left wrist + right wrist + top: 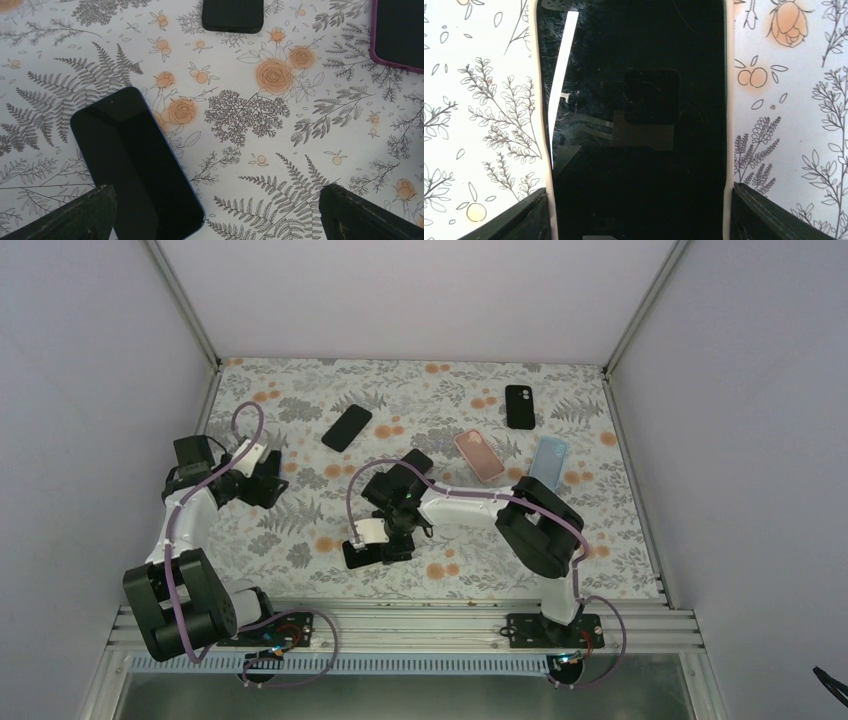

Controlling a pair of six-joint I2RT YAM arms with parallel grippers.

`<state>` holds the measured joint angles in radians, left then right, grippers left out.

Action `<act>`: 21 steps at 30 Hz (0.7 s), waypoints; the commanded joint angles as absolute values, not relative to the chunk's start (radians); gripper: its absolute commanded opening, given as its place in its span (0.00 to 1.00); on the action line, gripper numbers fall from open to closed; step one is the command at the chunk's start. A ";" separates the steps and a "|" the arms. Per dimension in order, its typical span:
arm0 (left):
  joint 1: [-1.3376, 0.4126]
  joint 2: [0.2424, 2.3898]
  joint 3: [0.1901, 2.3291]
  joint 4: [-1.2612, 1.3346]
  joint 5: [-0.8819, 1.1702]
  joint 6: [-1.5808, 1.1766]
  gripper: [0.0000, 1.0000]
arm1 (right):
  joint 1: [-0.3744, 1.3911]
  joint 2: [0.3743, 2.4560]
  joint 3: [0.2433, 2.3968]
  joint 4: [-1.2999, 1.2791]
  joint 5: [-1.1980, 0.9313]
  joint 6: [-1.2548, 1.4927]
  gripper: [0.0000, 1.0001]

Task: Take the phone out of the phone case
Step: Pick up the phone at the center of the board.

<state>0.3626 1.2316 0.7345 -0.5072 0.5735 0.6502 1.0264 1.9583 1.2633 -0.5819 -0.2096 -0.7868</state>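
In the right wrist view, a phone [634,125] with a black screen lies lengthwise in a pale phone case [544,150] whose rim shows along both long sides. My right gripper [636,205] straddles its near end, with a dark finger [524,215] against each long edge of the case. From above, this phone [358,556] lies near the table's front centre, partly hidden under the right gripper [385,540]. My left gripper [262,478] hangs open at the left. Its fingers [85,215] stand wide apart, and nothing is between them.
A dark phone with a blue edge [135,160] lies next to the left gripper's left finger. Farther back are a black phone [346,427], a black case [519,406], a pink case [478,455] and a light blue case [548,458]. Grey walls and metal rails enclose the floral table [300,530].
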 commanded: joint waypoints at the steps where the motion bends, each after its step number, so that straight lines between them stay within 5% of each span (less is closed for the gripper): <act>1: 0.370 1.221 0.792 -0.534 0.619 0.646 1.00 | 1.024 1.952 1.207 -0.535 -0.136 -0.741 0.67; 21: 0.159 1.729 1.252 -1.055 1.072 0.705 1.00 | 0.875 1.784 1.430 -0.429 0.039 -0.615 0.64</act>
<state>0.1730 1.6154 1.1591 -0.8829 0.8936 0.6407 0.8703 1.8126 1.3705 -0.5007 -0.0124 -0.6544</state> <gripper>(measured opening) 0.995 0.767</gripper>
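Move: The open left gripper, to which the right hand takes the cased phone it already grips, is roughly 12 cm ahead of the right hand, 28 cm left and 10 cm higher. From the left hand, the held phone's middle is about 24 cm right, 12 cm back and 10 cm below. A magenta-edged phone lies some 19 cm ahead of the right hand and 1 cm right; a blue-edged one lies 6 cm ahead of the left hand, 5 cm left. Forward and up, slowly and then fast, the right hand carries the gripped phone some 12 cm out and 10 cm up towards the left gripper, turning clockwise by about 20 degrees and tipping its fingers forward. The left hand, still wide open, first rises about 3 cm, then swings right 9 cm and slightly forward towards the phone, wrist rolling over; it doesn't touch yet. ##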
